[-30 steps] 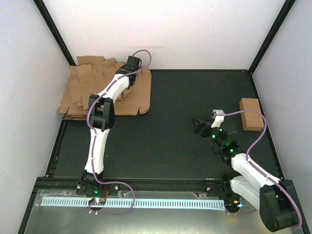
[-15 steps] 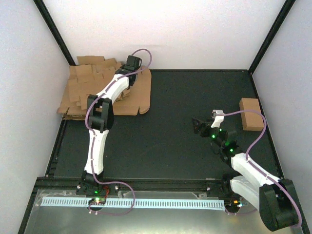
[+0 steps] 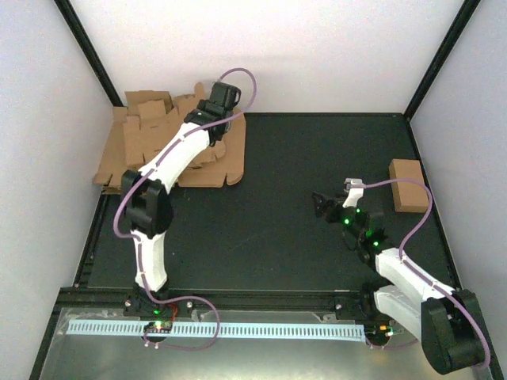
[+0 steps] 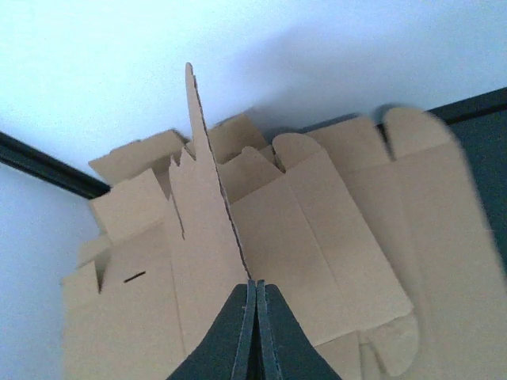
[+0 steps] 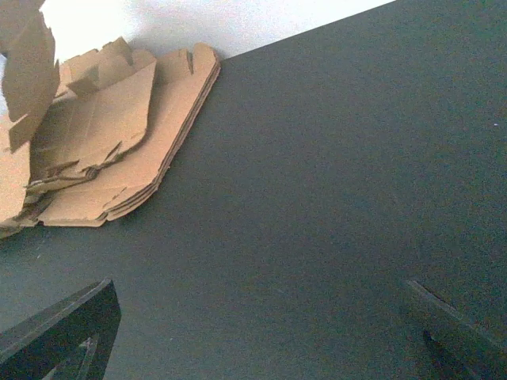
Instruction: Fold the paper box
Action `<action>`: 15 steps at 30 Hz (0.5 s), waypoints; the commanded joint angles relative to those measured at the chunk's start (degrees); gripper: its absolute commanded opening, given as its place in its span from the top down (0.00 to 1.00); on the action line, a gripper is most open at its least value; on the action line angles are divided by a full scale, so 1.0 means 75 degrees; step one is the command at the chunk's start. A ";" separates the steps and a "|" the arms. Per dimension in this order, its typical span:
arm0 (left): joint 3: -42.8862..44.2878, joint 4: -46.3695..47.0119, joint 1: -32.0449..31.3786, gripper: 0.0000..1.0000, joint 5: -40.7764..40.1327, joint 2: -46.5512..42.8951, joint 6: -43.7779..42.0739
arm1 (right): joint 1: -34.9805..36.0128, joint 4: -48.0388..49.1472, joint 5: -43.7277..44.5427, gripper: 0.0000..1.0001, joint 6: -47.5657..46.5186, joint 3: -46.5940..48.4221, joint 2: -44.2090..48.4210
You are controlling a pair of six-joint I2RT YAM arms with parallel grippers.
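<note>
My left gripper (image 4: pixel 256 286) is shut on the edge of the paper box (image 4: pixel 204 206), a single flat brown blank. The blank stands up edge-on from the jaws, raised above the heap of blanks (image 4: pixel 341 229). In the top view the left gripper (image 3: pixel 207 119) is over the heap (image 3: pixel 135 150) at the back left, with the lifted blank (image 3: pixel 196 93) poking up beside the wrist. The right wrist view shows the raised blank (image 5: pixel 28 75) at its far left. My right gripper (image 3: pixel 321 204) hovers open over the dark mat with nothing between its fingers (image 5: pixel 67 328).
A smooth brown cardboard brick (image 3: pixel 408 185) lies at the right edge of the mat (image 3: pixel 301 158). White walls with black corner posts (image 3: pixel 87 51) close in the back and sides. The heap overhangs the mat's back left corner.
The left gripper has shut on a blank and raised it from the heap. Its elbow has swung out to the left. The right arm has not moved.
</note>
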State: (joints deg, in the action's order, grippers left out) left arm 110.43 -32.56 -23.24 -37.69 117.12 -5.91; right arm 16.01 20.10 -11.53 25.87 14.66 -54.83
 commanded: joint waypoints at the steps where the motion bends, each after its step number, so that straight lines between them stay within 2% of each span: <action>1: -0.0471 -0.0562 -0.0744 0.99 0.0125 -0.1142 0.0590 | 0.0027 0.0038 0.0083 0.01 -0.0045 0.0190 0.0029; 4: -0.0993 -0.0798 -0.1304 0.98 0.0268 -0.1868 0.0781 | 0.0022 -0.0024 0.0103 0.00 -0.0052 0.0162 0.0143; 9: -0.1384 -0.1703 -0.2123 0.98 -0.0477 -0.2808 0.1011 | 0.0022 -0.0143 0.0067 0.00 -0.0091 0.0145 0.0329; 12: -0.1662 -0.1976 -0.2223 0.98 -0.1008 -0.3375 0.1127 | 0.0013 -0.0231 0.0082 0.01 -0.0109 0.0158 0.0373; 15: -0.1991 -0.1734 -0.2231 0.98 -0.1278 -0.3964 0.0856 | 0.0024 -0.0350 0.0098 0.01 -0.0097 0.0244 0.0249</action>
State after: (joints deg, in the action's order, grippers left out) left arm 97.19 -43.79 -40.53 -41.25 92.92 0.64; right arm 16.01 18.44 -11.51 25.82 14.76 -52.77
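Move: The left hand is up over the far right part of the cardboard stack, already pinching one sheet by its edge. The bare table between the arms lies about 25 cm back, 15 cm to its right and 20 cm below; the stack's middle is some 7 cm back, 8 cm to its left and 18 cm down, its right edge about 13 cm to the hand's right and 7 cm back. From the right hand that bare table is roughly 29 cm left, level ahead, 10 cm lower. Fingers staying shut on the edge of the cardboard sheet, the left hand draws it back about 15 cm towards the robot, off over the near right part of the stack towards the bare table, climbing some 8 cm all the while. It also swings right by about 8 cm, easing back slightly left at the very end, as the wrist turns about 10 degrees clockwise. ##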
